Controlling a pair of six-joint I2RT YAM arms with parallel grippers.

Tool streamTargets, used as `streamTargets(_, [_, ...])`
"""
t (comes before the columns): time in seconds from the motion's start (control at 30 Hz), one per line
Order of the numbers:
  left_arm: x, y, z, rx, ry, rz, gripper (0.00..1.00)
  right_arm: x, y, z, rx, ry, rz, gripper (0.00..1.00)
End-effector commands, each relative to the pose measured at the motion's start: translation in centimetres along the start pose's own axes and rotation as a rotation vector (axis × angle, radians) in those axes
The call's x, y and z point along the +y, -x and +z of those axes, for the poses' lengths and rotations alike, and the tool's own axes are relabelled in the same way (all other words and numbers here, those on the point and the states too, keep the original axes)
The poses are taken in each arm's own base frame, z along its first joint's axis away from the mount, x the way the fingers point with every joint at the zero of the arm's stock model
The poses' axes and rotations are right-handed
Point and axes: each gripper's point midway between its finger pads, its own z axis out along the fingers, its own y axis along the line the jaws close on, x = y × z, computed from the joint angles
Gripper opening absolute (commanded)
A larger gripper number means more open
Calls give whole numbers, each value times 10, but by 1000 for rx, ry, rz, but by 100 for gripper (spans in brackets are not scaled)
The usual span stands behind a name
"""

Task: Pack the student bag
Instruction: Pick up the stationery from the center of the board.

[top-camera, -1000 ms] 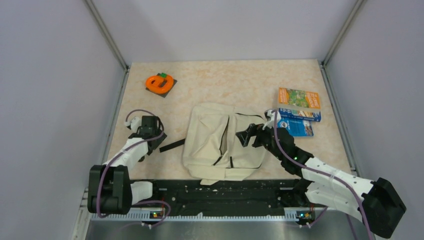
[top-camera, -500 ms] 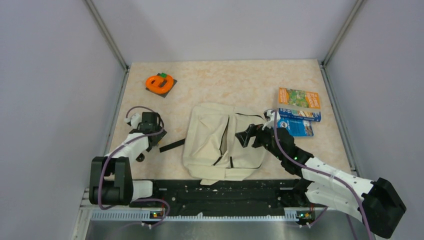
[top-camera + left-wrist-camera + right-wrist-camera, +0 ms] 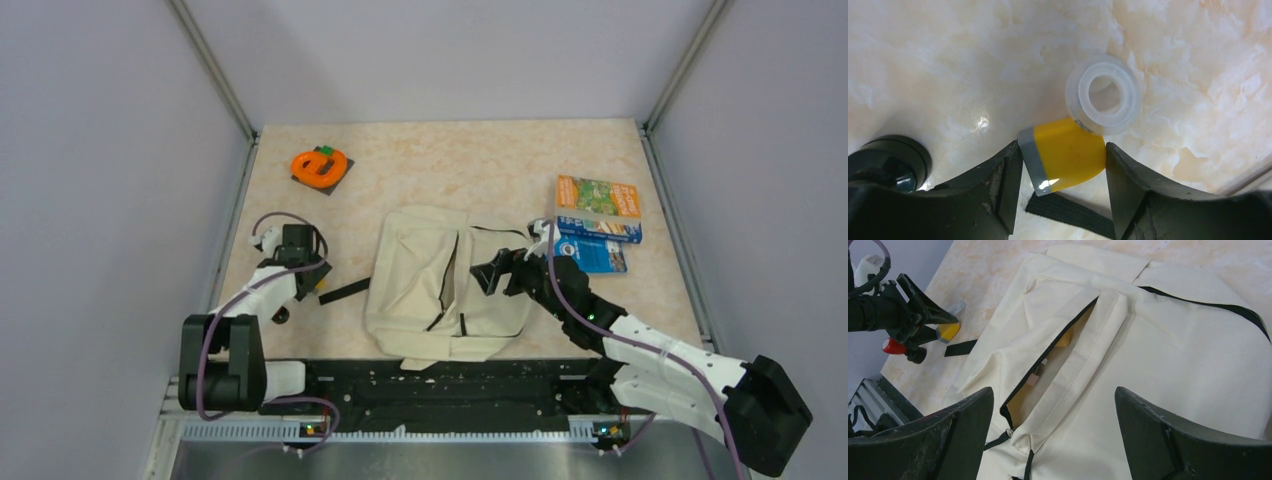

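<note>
The cream student bag [image 3: 445, 285] lies flat mid-table, its black-trimmed zip pocket [image 3: 1048, 365] gaping with something yellow inside. My right gripper [image 3: 492, 272] hovers over the bag's right half, wide open with nothing in it [image 3: 1054, 390]. Left of the bag, my left gripper [image 3: 300, 272] is down at the table. Its fingers press both sides of a yellow tape dispenser [image 3: 1068, 157] with a grey end and a clear tape roll [image 3: 1104, 95]. The dispenser rests on the table. One black bag strap [image 3: 1068, 212] lies just beneath it.
An orange item on a dark pad [image 3: 320, 166] sits at the back left. Orange [image 3: 598, 196] and blue [image 3: 592, 254] booklets lie at the right. A small black and red object [image 3: 893, 346] stands beside the left gripper. Side walls rise along both table edges.
The left gripper shifted slightly and its jaws narrowed onto the yellow tape dispenser. The right arm and the bag have not moved.
</note>
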Motion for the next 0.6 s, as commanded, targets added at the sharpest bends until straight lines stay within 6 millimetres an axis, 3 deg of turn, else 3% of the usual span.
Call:
streamTargets(0.0, [5, -20, -14, 68, -35, 32, 46, 4, 11, 0, -35, 17, 7, 89])
streamTargets(0.23, [-14, -25, -62, -1, -191, 179, 44, 6, 8, 0, -21, 28, 17, 88])
streamTargets(0.4, [-63, -42, -115, -58, -510, 386, 42, 17, 6, 0, 3, 78, 44, 89])
streamTargets(0.57, [-105, -74, -167, -57, -815, 663, 41, 39, 4, -3, 49, 173, 83, 89])
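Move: The left gripper already pinches the yellow-grey stationery piece low over the board; the bag's open slit lies about 30 cm to its right and 2 cm ahead, some 2 cm higher. The tape roll sits 5 cm straight ahead, the black strap 6 cm right and 2 cm back, the red-and-black bottle 9 cm left and 7 cm back. From the right gripper the slit is about 6 cm ahead, 7 cm left and 11 cm below. Bring the left gripper off the board with the yellow-grey piece still pinched: ease it back and right first, then swing it right, about 12 cm in all, towards the bag while climbing some 8 cm and ending 4 cm farther back. Turn the wrist clockwise nearly 40 degrees on the way, let the fingertips tilt up and outward a little, and keep the grip unchanged. ##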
